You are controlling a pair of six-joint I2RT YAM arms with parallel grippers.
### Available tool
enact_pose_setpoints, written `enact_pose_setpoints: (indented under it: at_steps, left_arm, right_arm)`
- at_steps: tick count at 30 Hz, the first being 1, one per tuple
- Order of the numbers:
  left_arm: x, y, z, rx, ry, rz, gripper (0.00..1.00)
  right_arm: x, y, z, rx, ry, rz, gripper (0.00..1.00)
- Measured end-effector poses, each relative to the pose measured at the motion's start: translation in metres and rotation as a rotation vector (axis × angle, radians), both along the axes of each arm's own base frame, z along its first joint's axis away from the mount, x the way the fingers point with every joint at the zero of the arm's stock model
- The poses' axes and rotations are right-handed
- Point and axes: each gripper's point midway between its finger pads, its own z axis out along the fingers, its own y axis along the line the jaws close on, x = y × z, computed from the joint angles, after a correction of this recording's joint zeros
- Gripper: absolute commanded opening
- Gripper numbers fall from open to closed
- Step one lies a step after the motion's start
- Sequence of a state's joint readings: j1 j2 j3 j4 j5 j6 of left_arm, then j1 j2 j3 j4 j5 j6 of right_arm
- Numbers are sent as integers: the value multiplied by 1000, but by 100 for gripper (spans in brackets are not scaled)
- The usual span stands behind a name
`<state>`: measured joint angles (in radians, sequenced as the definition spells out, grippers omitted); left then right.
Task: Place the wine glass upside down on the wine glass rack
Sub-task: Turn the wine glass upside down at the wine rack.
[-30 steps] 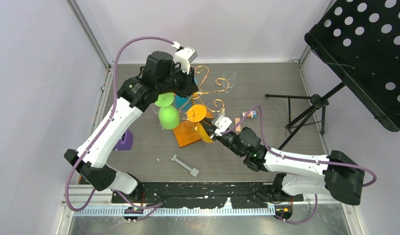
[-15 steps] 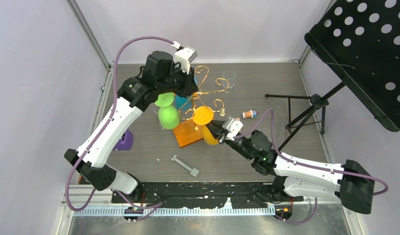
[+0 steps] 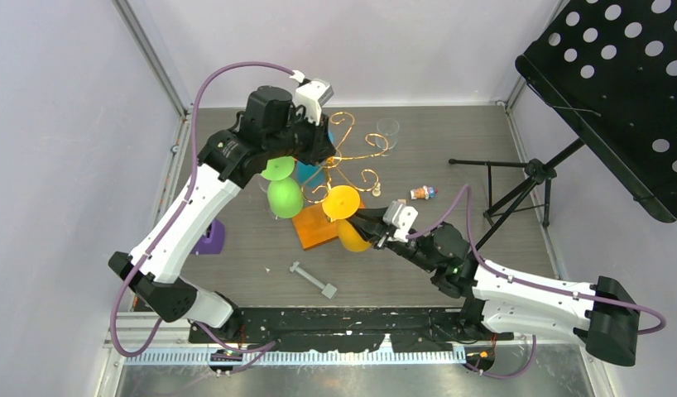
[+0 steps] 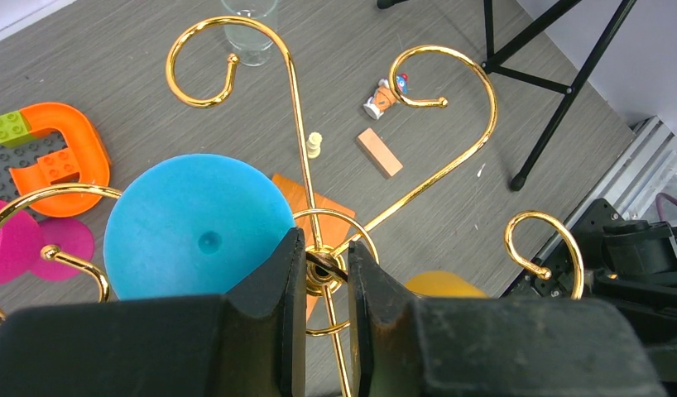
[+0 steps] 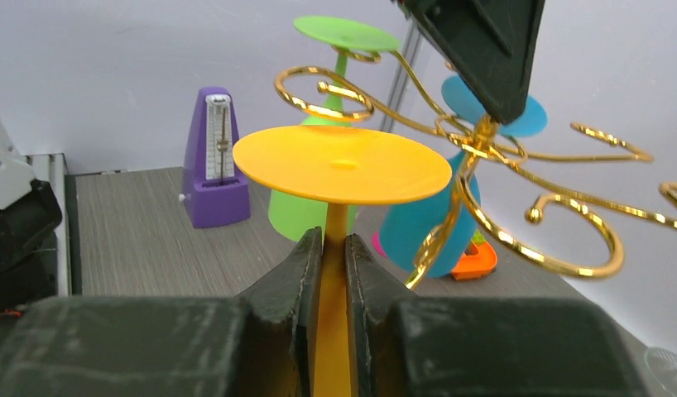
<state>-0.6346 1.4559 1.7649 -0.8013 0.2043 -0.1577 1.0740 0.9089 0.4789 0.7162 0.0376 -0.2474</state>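
Observation:
The wine glass is orange and upside down, its flat foot (image 3: 342,198) (image 5: 342,164) on top and its bowl (image 3: 352,236) (image 4: 444,284) below. My right gripper (image 3: 372,227) (image 5: 334,248) is shut on its stem, just in front of the gold wine glass rack (image 3: 352,141) (image 5: 484,165) (image 4: 298,99). The foot sits level with a near scroll; I cannot tell if they touch. My left gripper (image 3: 319,153) (image 4: 319,266) is shut on the rack's twisted top stem. The rack's orange base (image 3: 314,227) lies under the glass.
A green glass (image 3: 284,194) (image 5: 343,33) and a blue glass (image 3: 309,172) (image 4: 199,227) hang upside down on the rack. Around it are a purple metronome (image 3: 209,238), a clear glass (image 3: 387,130), a small figure (image 3: 422,193), a grey bolt (image 3: 312,279) and a music stand (image 3: 616,91) at right.
My right arm has drawn back to the right with the orange glass, whose foot has shifted slightly right and nearer. The left arm and the rack have stayed put.

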Motion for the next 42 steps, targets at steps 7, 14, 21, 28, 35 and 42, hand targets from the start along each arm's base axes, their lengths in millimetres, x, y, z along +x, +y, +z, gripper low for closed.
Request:
enact_pose_setpoints:
  at_steps: [7, 14, 21, 28, 35, 42]
  left_arm:
    - [0, -1, 0, -1, 1, -3, 17]
    - [0, -1, 0, -2, 3, -5, 16]
    - [0, -1, 0, -2, 4, -5, 16]
    - [0, -1, 0, -2, 4, -5, 16]
    - [-1, -1, 0, -4, 7, -10, 14]
    - [-1, -2, 0, -9, 13, -10, 14]
  right_arm:
    - [-17, 10, 10, -22, -13, 109, 5]
    - [-29, 1, 28, 33, -21, 139, 5]
    - [-13, 8, 45, 85, -18, 84, 5]
    - [12, 26, 31, 52, 45, 8, 6]
    - [31, 35, 22, 32, 80, -55, 6]
    - [35, 47, 28, 36, 75, -44, 5]
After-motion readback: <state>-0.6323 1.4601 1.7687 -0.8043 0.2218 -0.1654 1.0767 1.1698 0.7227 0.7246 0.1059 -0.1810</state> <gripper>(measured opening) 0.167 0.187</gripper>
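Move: My right hand holds the orange glass upside down by its stem. The rack's free near hook is about 6 cm to its left, 3 cm ahead and 5 cm up. The green glass already hanging is some 13 cm left and 5 cm ahead. The empty right-hand hook is roughly 5 cm ahead, 5 cm right and 3 cm higher. From my left hand, on the rack's centre top, the near hook lies about 6 cm back, 3 cm left and slightly below. I first draw the orange glass back about 3 cm and lift it, swinging my right wrist some 10 degrees counter-clockwise. Then, after rising 4–5 cm in all, I bring it forward about 6 cm and left 5 cm towards the near hook, sinking a little and turning the wrist back clockwise. My right fingers keep their grip on the stem; my left hand stays put on the rack's centre top. ##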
